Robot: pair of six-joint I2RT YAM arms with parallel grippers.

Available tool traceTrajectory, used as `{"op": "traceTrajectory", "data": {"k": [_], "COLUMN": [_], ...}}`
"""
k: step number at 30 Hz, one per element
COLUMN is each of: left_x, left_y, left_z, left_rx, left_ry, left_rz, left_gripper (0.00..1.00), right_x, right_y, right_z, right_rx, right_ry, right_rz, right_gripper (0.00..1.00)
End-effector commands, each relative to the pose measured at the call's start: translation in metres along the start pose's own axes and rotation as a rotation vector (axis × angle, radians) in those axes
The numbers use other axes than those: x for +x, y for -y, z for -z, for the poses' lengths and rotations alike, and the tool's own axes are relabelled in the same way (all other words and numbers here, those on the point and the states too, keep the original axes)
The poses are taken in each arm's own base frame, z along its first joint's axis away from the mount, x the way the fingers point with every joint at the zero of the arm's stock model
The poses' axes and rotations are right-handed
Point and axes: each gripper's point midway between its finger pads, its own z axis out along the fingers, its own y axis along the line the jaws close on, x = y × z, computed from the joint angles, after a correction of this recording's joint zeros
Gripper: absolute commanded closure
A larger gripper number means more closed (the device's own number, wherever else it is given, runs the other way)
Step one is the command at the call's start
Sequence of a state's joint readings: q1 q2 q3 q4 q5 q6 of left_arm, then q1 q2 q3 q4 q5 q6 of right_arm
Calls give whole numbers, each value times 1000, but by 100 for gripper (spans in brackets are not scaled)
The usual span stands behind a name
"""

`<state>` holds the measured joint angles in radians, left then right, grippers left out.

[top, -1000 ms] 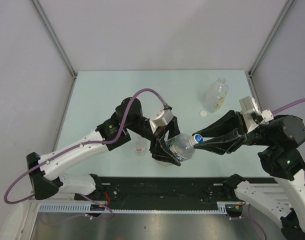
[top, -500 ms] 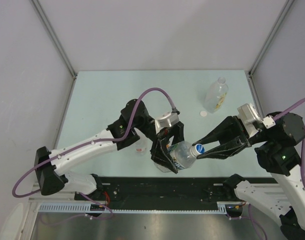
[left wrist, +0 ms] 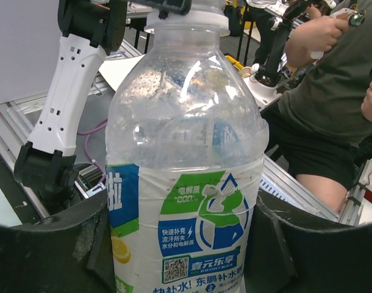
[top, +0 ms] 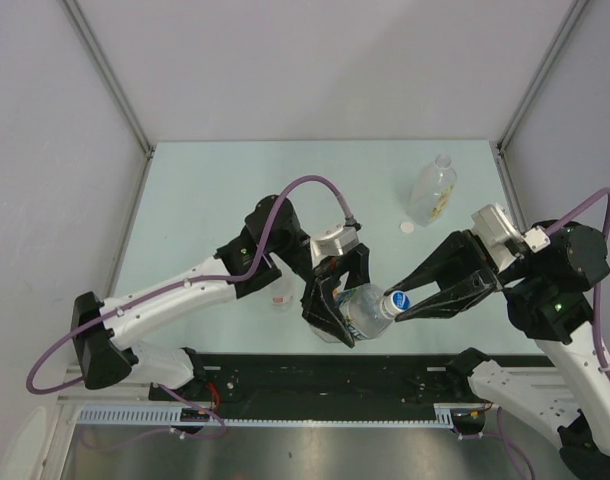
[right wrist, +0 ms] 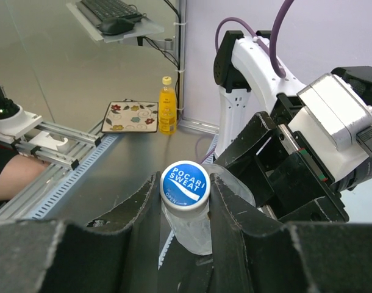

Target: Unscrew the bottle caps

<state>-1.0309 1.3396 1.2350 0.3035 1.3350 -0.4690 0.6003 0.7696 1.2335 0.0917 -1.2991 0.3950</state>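
My left gripper (top: 337, 305) is shut on the body of the blue-labelled clear bottle (top: 363, 306), holding it tilted over the table's near edge with its neck toward the right. In the left wrist view the bottle (left wrist: 186, 171) fills the space between the dark jaws of my left gripper (left wrist: 183, 244). My right gripper (top: 398, 300) is shut on the bottle's blue cap (top: 396, 299). In the right wrist view the cap (right wrist: 185, 181), printed POCARI SWEAT, is pinched between both fingers of my right gripper (right wrist: 185, 189), with the clear neck (right wrist: 193, 231) below it.
A large clear bottle (top: 431, 188) stands at the back right with a loose white cap (top: 407, 227) on the table beside it. A small red-marked clear bottle (top: 280, 294) stands by my left forearm. A black rail (top: 315, 375) runs along the near edge.
Both arms have carried the bottle a little toward the near edge. The right wrist has turned with the cap still pinched. The left arm's elbow has swung right.
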Motion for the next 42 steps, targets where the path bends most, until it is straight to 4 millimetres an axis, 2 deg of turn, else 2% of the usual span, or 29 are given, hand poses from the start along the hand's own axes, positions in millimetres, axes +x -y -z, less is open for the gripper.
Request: {"op": "traceTrajectory", "data": {"k": [1, 6, 9, 10, 12, 13, 14, 15, 16, 18, 19, 21, 22, 23, 24, 25, 27, 28, 31, 32, 34, 36, 38, 39, 42], "left_x": [-18, -14, -12, -12, -11, -10, -12, -12, -12, -17, -18, -23, -24, -24, -26, -27, -30, -31, -37, -34, -34, -33, -33, -29, -25], "left_y": [-16, -30, -39, -41, -44, -46, -46, -47, -49, -52, -55, -60, -60, -61, -61, -61, -60, -61, -63, -64, -68, -71, -78, -80, -88], "left_z": [13, 25, 33, 35, 40, 42, 44, 46, 49, 56, 61, 71, 75, 77, 82, 84, 93, 98, 115, 120, 130, 137, 151, 155, 172], "left_rx": [-87, -168, -225, -247, -275, -291, -310, -326, -349, -421, -462, -557, -588, -610, -654, -672, -743, -779, -900, -929, -1000, -1047, -1131, -1157, -1259], "left_ry": [30, 30, 32, 35, 38, 39, 45, 48, 52, 70, 77, 99, 106, 111, 129, 140, 177, 190, 213, 201, 205, 203, 216, 213, 226], "left_rz": [-81, -75, -69, -63, -67, -63, -71, -78, -78, -106, -109, -137, -140, -146, -149, -156, -170, -173, -203, -200, -195, -190, -182, -170, -155], "left_gripper": [100, 100, 100, 100, 100, 100, 100, 100, 100, 100, 100, 100, 100, 100, 100, 100, 100, 100, 100, 100, 100, 100, 100, 100, 100], "right_x": [-10, -19, -28, -35, -38, -45, -38, -43, -46, -35, -31, -5, 11, 31, 43, 65, 83, 105, 137, 158, 180, 214, 232, 251, 283], "right_y": [-32, -26, -6, 10, 24, 44, 57, 68, 92, 116, 138, 159, 176, 181, 186, 192, 196, 198, 207, 211, 216, 220, 224, 224, 226], "right_z": [4, 5, 10, 14, 19, 26, 32, 38, 55, 79, 105, 137, 163, 178, 188, 201, 212, 221, 233, 237, 243, 248, 250, 254, 258], "right_rx": [-103, -25, 120, 220, 312, 423, 502, 577, 738, 923, 1097, 1300, 1462, 1547, 1604, 1679, 1735, 1779, 1837, 1852, 1879, 1897, 1912, 1925, 1945], "right_ry": [-15, 19, 66, 100, 123, 157, 146, 158, 194, 167, 191, 146, 127, 87, 60, 19, 13, -23, -59, -94, -110, -164, -168, -202, -221], "right_rz": [19, 29, 32, 51, 27, 50, -4, -3, -7, -33, -51, -134, -171, -223, -243, -269, -282, -305, -354, -382, -430, -492, -536, -570, -652], "right_gripper": [100, 100, 100, 100, 100, 100, 100, 100, 100, 100, 100, 100, 100, 100, 100, 100, 100, 100, 100, 100, 100, 100, 100, 100, 100]}}
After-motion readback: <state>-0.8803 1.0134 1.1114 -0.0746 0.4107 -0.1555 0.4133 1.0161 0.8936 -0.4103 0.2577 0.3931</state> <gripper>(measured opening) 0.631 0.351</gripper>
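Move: The right hand pinches the blue cap on the bottle that the left hand holds. From the right hand, the white cap lies on the table about 35 cm ahead, 12 cm to the right and 47 cm below; the uncapped bottle stands some 5 cm right of that cap and 4 cm beyond it. From the left hand, the white cap is roughly 34 cm ahead, 18 cm right and 38 cm lower, while the small clear bottle is about 16 cm ahead, 14 cm left and 30 cm below. Forward in a quick arc, the right hand takes the blue cap off the bottle neck, rising some 5 cm and then sinking steeply while swinging right, about 30 cm ahead in all, towards the white cap. It turns about 100 degrees clockwise and tips its fingers down, still pinching the cap. The left hand keeps its grip on the bottle, carrying it about 15 cm forward and turning it some 60 degrees counter-clockwise. ##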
